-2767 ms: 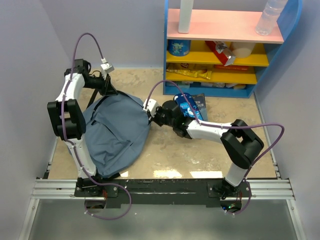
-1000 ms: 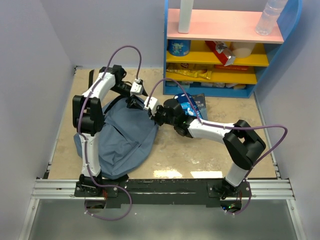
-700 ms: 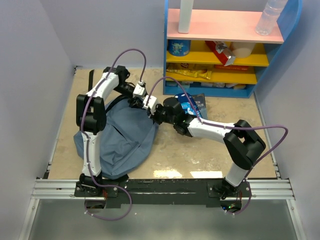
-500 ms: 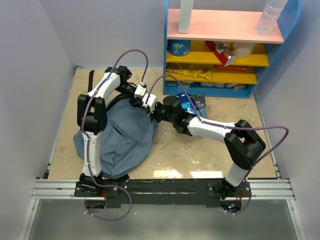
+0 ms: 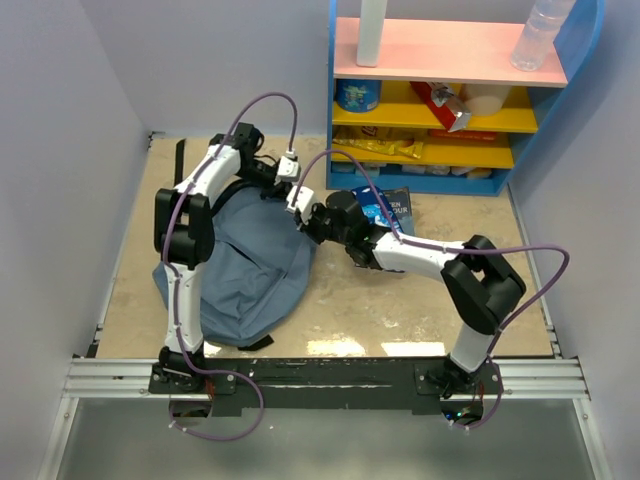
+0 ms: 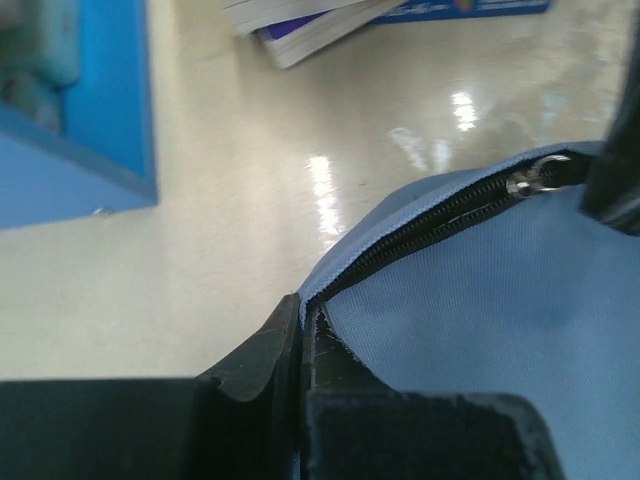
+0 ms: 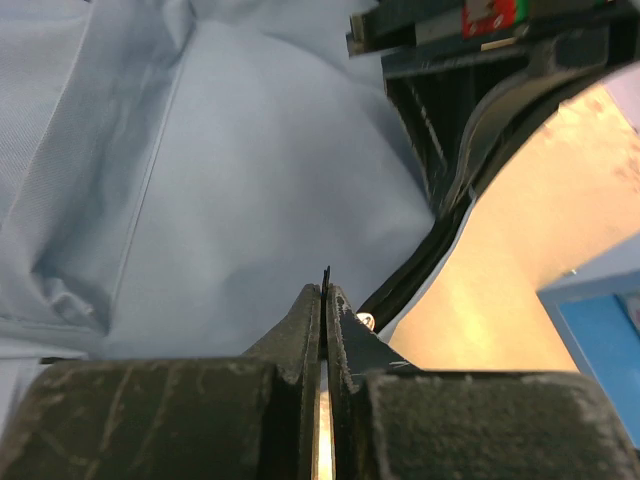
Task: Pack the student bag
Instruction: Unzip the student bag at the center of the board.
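The student bag [image 5: 245, 270], slate-blue and soft, lies on the floor at the left. Both grippers meet at its upper right rim. My left gripper [image 5: 286, 190] [image 6: 302, 300] is shut on the bag's fabric edge [image 6: 470, 300] right beside the black zipper [image 6: 420, 225]. Further along that track sits the silver slider [image 6: 530, 180]. My right gripper [image 5: 306, 226] [image 7: 325, 288] is shut on a thin black zipper pull, with the slider [image 7: 367, 320] just beside its fingertips. The bag's cloth [image 7: 230, 170] fills the right wrist view, and the left gripper's body [image 7: 480, 90] shows at the top right.
A blue book [image 5: 385, 208] lies on the floor right of the bag, its edge also at the left wrist view's top [image 6: 310, 25]. A blue shelf unit [image 5: 455, 100] with yellow and pink boards holds snacks and a bottle. Grey walls close both sides.
My left arm has swung right along the bag's rim to meet the right gripper and has shut on the fabric edge. The right gripper has stayed shut, shifting slightly up.
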Controlling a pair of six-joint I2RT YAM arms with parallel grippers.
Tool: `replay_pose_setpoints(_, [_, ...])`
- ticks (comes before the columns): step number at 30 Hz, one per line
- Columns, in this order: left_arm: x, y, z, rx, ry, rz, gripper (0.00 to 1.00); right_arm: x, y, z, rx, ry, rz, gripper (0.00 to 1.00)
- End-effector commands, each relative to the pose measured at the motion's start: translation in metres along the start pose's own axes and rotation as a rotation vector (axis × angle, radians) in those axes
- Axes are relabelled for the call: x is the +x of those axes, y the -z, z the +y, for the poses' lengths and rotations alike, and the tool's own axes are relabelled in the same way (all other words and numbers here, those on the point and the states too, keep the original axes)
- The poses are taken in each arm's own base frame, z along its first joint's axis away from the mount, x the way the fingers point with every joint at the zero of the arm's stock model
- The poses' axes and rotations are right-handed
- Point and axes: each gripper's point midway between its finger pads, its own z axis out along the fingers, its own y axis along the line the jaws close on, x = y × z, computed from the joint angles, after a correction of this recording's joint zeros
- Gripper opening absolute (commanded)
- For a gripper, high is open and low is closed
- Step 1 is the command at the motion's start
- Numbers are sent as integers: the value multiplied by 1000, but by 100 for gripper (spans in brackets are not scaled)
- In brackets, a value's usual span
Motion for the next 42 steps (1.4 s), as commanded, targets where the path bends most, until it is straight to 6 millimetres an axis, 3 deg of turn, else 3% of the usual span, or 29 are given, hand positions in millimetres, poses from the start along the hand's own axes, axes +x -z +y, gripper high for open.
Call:
replay_pose_setpoints(1, [-19,35,58,-243,49,-1,0,-3,-3,-14,49,-4,-24,0])
replay_pose_setpoints(4, [-17,48,78,-349,147,3,0,8,-5,-12,46,-15,7,0])
replay_pose_setpoints(6, [-12,56,81,-374,206,-2,0,13,-3,-11,44,-22,18,0])
replay_pose_setpoints(14, [-31,69,57,-327,267,-114,0,24,0,-1,22,-51,44,0])
replay_pose_setpoints(16, [-34,72,59,-342,278,-127,0,24,2,5,14,-61,42,0])
replay_pose_setpoints(23, [-43,71,67,-362,333,-166,0,34,1,83,-94,-85,90,0])
replay_pose_setpoints(29, [-53,61,66,-348,340,-184,0,45,5,117,-135,-183,117,0])
replay_pose_setpoints(35, [-74,47,40,-219,304,-231,0,63,23,102,-26,-230,162,0])
replay_pose_setpoints(36, [-77,46,36,-199,273,-236,3,65,25,100,-17,-232,168,0])
replay_pose_setpoints(37, [-78,44,26,-169,301,-236,11,65,27,99,-10,-241,169,10])
replay_pose_setpoints(38, [-84,45,25,-162,296,-240,39,66,28,101,-15,-242,177,15])
replay_pose_setpoints(39, [-87,47,23,-158,299,-239,49,64,28,101,-22,-244,176,18])
replay_pose_setpoints(40, [-89,50,20,-153,329,-235,57,63,29,102,-26,-243,179,37])
replay_pose_setpoints(41, [-94,62,22,-182,327,-227,73,58,28,101,-21,-272,180,45])
replay_pose_setpoints(42, [-97,71,22,-197,340,-226,79,49,30,99,-19,-276,162,53])
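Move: The zip pull of the student bag is already in the right fingers; the near end of the zip, where it is being taken, lies about 12 cm back, 2 cm left and 8 cm lower. The bag corner pinched by the left hand is some 9 cm ahead of the right hand and 7 cm left; the pencil case is 2 cm ahead and 16 cm right. From the left hand the zip pull is about 9 cm back and 7 cm right. The zip pull, still pinched, is first carried slightly forward and down by the right hand, then drawn about 10 cm back and lower along the bag's right edge, the fingers tipping down until they begin to open at the end. The bag corner is held by the left hand, which shifts 5 cm forward turning counter-clockwise, returns while rising some 4 cm, then opens wide. ##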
